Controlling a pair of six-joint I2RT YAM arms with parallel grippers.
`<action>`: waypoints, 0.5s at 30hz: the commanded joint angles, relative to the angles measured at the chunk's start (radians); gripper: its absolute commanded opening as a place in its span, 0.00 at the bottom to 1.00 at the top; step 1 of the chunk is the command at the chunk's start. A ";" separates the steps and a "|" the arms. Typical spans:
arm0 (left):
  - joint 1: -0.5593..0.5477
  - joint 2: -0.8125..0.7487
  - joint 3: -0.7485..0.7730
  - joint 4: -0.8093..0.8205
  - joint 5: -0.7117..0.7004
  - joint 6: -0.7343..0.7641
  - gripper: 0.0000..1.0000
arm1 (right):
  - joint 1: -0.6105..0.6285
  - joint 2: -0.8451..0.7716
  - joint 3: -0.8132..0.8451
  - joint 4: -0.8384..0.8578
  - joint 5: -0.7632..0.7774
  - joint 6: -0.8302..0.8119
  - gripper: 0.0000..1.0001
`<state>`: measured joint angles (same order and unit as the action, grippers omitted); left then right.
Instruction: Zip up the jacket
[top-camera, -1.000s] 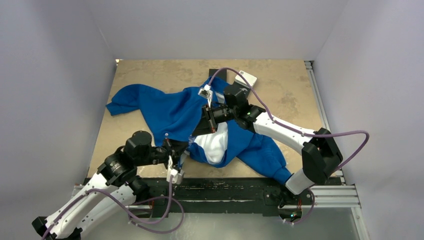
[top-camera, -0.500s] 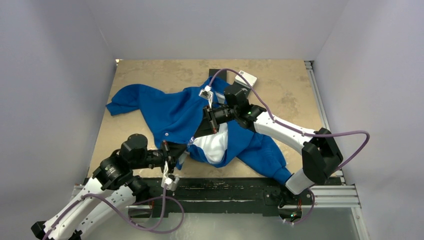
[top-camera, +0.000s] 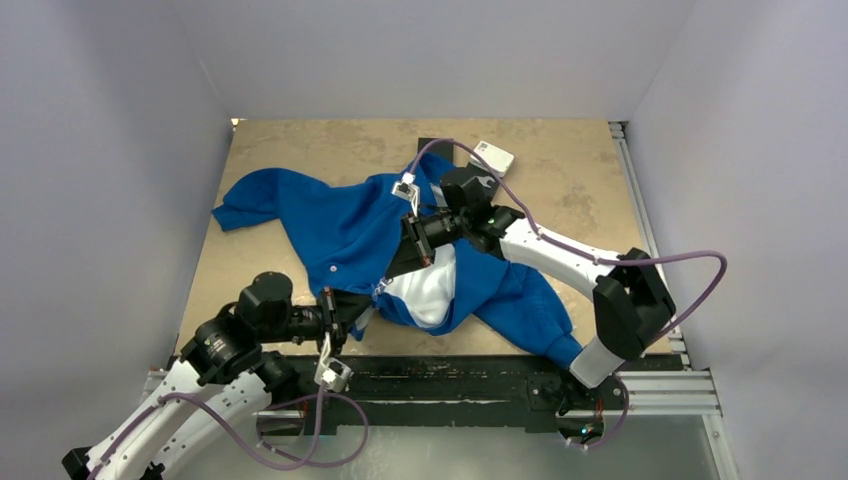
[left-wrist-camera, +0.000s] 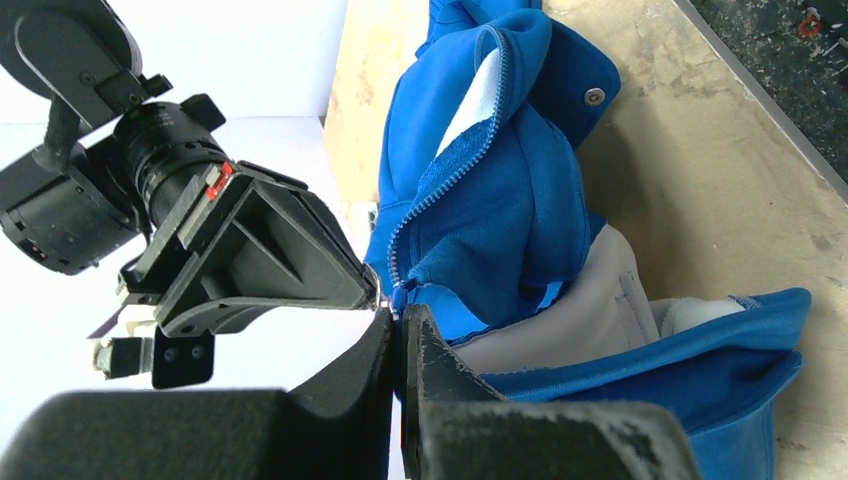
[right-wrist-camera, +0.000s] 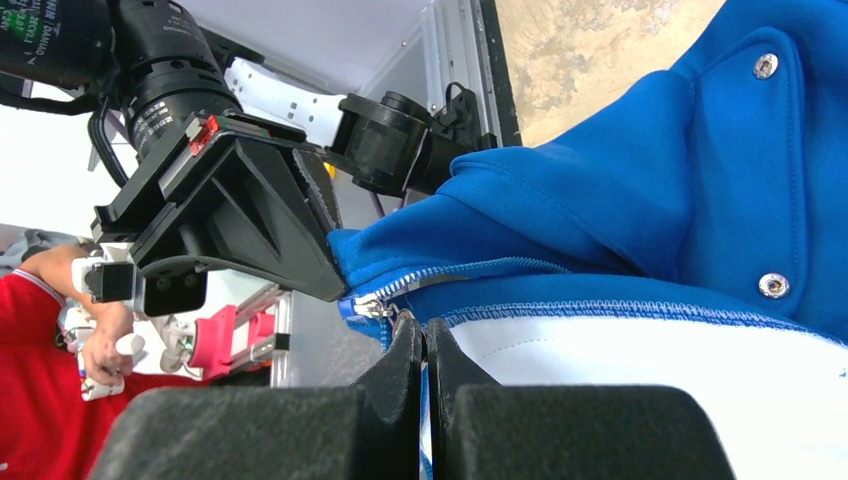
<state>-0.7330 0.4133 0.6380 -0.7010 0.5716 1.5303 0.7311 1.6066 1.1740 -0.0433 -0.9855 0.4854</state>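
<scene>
The royal-blue jacket (top-camera: 335, 225) lies crumpled across the tan table, its white lining (top-camera: 428, 290) showing near the front edge. My left gripper (top-camera: 368, 298) is shut on the jacket's bottom edge just below the zipper's foot (left-wrist-camera: 402, 318). My right gripper (top-camera: 392, 268) points down at the same spot. It is shut on the small metal pull (right-wrist-camera: 422, 332) beside the silvery slider (right-wrist-camera: 375, 305). The two grippers' tips almost touch. In the left wrist view a single row of zipper teeth (left-wrist-camera: 440, 190) runs up the fold of the jacket (left-wrist-camera: 520, 200).
A small white box (top-camera: 493, 155) lies at the back of the table beside a dark patch (top-camera: 436, 146). A black rail (top-camera: 450, 378) runs along the near edge. White walls close in both sides. In the right wrist view a person in red (right-wrist-camera: 40, 340) is beyond the table.
My left arm has shifted slightly, its gripper turning. My right arm's elbow has shifted a little left. Both grips have held in place.
</scene>
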 joint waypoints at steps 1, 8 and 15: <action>-0.004 -0.030 0.060 -0.070 0.119 0.034 0.00 | -0.038 0.035 0.068 -0.010 0.084 -0.064 0.00; -0.004 -0.063 0.053 -0.102 0.104 0.025 0.00 | -0.044 0.061 0.115 -0.083 0.133 -0.141 0.00; -0.004 -0.077 0.036 -0.081 0.102 0.000 0.00 | -0.033 0.065 0.127 -0.065 0.165 -0.152 0.00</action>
<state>-0.7353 0.3412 0.6472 -0.7944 0.6216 1.5372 0.6827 1.6714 1.2499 -0.1143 -0.8524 0.3725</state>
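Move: At the right fingertips, the zipper pull is still caught, its middle about 2 cm back, 1 cm left and 1 cm below the hand point. The white lining lies some 8 cm to that hand's right, 3 cm back and 12 cm lower. From the left hand, which is pinching the jacket's zip end, the pull is about 2 cm ahead and 2 cm right, level in height; a snap button lies 9 cm left, 5 cm ahead and 16 cm below. Straining slightly forward, left and down at first, the right hand then comes off the zipper pull with its fingers shut and shoots forward along the open zip, about 5 cm in all and 2 cm down, turning some 10 degrees, mostly clockwise. The left hand keeps its pinch on the zip end and draws it back about 2 cm towards the base. ##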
